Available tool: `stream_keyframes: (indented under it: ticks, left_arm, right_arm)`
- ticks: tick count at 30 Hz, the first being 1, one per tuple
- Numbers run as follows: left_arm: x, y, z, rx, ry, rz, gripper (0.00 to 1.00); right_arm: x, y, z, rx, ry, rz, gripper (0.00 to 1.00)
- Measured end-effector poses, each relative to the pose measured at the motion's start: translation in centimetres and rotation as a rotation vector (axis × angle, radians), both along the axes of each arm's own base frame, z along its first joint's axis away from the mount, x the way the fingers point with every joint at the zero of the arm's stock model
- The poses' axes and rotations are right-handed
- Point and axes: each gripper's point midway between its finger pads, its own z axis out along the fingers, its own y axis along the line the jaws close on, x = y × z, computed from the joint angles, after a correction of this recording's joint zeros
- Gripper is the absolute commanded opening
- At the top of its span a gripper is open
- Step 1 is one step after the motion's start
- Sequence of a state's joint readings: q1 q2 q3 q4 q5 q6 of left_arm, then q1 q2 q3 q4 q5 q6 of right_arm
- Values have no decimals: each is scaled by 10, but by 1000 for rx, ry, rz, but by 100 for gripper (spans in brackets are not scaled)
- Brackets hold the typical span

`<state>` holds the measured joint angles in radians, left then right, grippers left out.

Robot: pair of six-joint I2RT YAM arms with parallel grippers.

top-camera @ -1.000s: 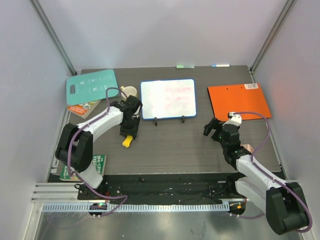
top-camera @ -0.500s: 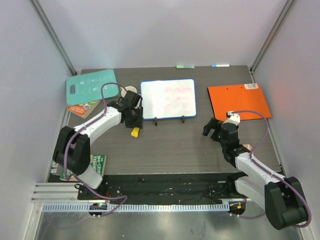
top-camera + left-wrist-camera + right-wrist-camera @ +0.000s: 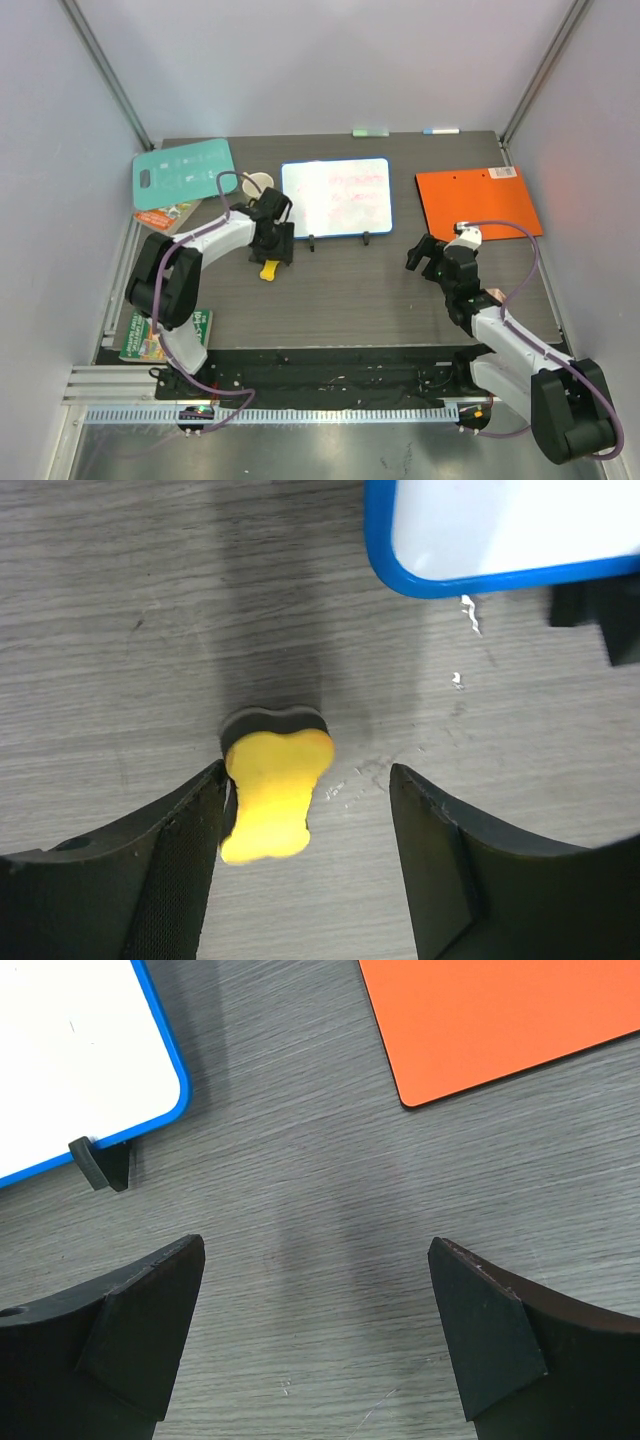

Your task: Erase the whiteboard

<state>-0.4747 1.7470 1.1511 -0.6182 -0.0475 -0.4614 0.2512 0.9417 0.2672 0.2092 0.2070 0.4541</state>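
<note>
The whiteboard (image 3: 337, 196), blue-framed with faint red writing, stands on two black feet at the table's back middle; its corner shows in the left wrist view (image 3: 500, 530) and the right wrist view (image 3: 70, 1060). A yellow eraser (image 3: 268, 270) with a dark felt pad lies on the table just in front of the board's left corner. My left gripper (image 3: 272, 250) is open over the eraser (image 3: 272, 795), which rests against the left finger while the right finger (image 3: 440, 860) stands apart. My right gripper (image 3: 425, 255) hangs open over bare table (image 3: 315, 1250).
An orange folder (image 3: 478, 202) lies at the back right, its corner in the right wrist view (image 3: 500, 1020). A teal cutting board (image 3: 183, 172) sits at the back left with a small pale cup (image 3: 258, 183) beside it. Books (image 3: 165, 335) lie along the left edge.
The left gripper carried the eraser a little toward the board, then its jaws opened and let go of it. The right arm barely moved.
</note>
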Motion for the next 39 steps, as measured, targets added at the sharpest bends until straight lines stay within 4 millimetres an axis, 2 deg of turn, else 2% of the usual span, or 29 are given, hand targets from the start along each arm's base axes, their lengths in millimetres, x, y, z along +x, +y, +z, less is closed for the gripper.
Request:
stream_keyframes:
  ticks: [4,7,8,10,13,16,17,19,25,31,36,37,39]
  left_arm:
    - [-1,2,-13,23,30,4,52]
    - [-1,4,-14,36,28,10,53]
    - [-1,5,-15,40,25,12,60]
    - [-2,8,-18,53,25,15,65]
    - [-4,13,-17,67,20,24,66]
    - [-3,17,-14,83,0,32,65]
    - [-2,18,-12,89,-7,35,59]
    - [-1,20,-10,99,-17,41,55]
    - [-2,24,-8,111,-23,41,50]
    - [-6,25,-12,115,-11,40,50]
    - [-7,25,-13,113,-3,36,36]
    - [-7,25,-14,113,-2,36,28]
    - [-8,24,-15,112,3,36,22]
  right_arm:
    - [0,0,-2,-1,5,0,100]
    - [0,0,-4,-4,13,1,99]
    - [-1,0,-4,-4,15,1,100]
    - [-1,0,-5,-6,19,2,100]
    - [-1,0,-6,-7,20,2,100]
    - [-1,0,-6,-7,20,2,100]
    - [-1,0,-6,-8,20,2,100]
    - [-1,0,-6,-8,20,2,100]
    - [-1,0,-6,-7,20,2,99]
    - [-1,0,-6,-7,20,2,100]
    - [-1,0,-7,-9,25,2,100]
    - [-1,0,-7,-9,26,2,100]
    - [-1,0,-7,-9,25,2,100]
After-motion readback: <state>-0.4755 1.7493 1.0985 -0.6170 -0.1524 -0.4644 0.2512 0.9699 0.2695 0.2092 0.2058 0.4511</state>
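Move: The yellow eraser lies almost under the left gripper's open fingers, about 1 cm to the left and some 2 cm below, near the left-hand finger. From this hand the whiteboard's middle is roughly 15 cm ahead and 13 cm to the right; the mug stands about 13 cm ahead and 3 cm left. From the idle right hand, the eraser is roughly 31 cm to the left, about level with it fore and aft, and 6 cm lower. Centre the left gripper on the yellow eraser and pinch it: sink nearly 2 cm, shift about 2.5 cm left while rising about 1 cm and rolling the hand's left side up some 5 degrees. Then ease back and down by nearly 1 cm each while closing the half-open fingers onto the eraser's two long sides. ##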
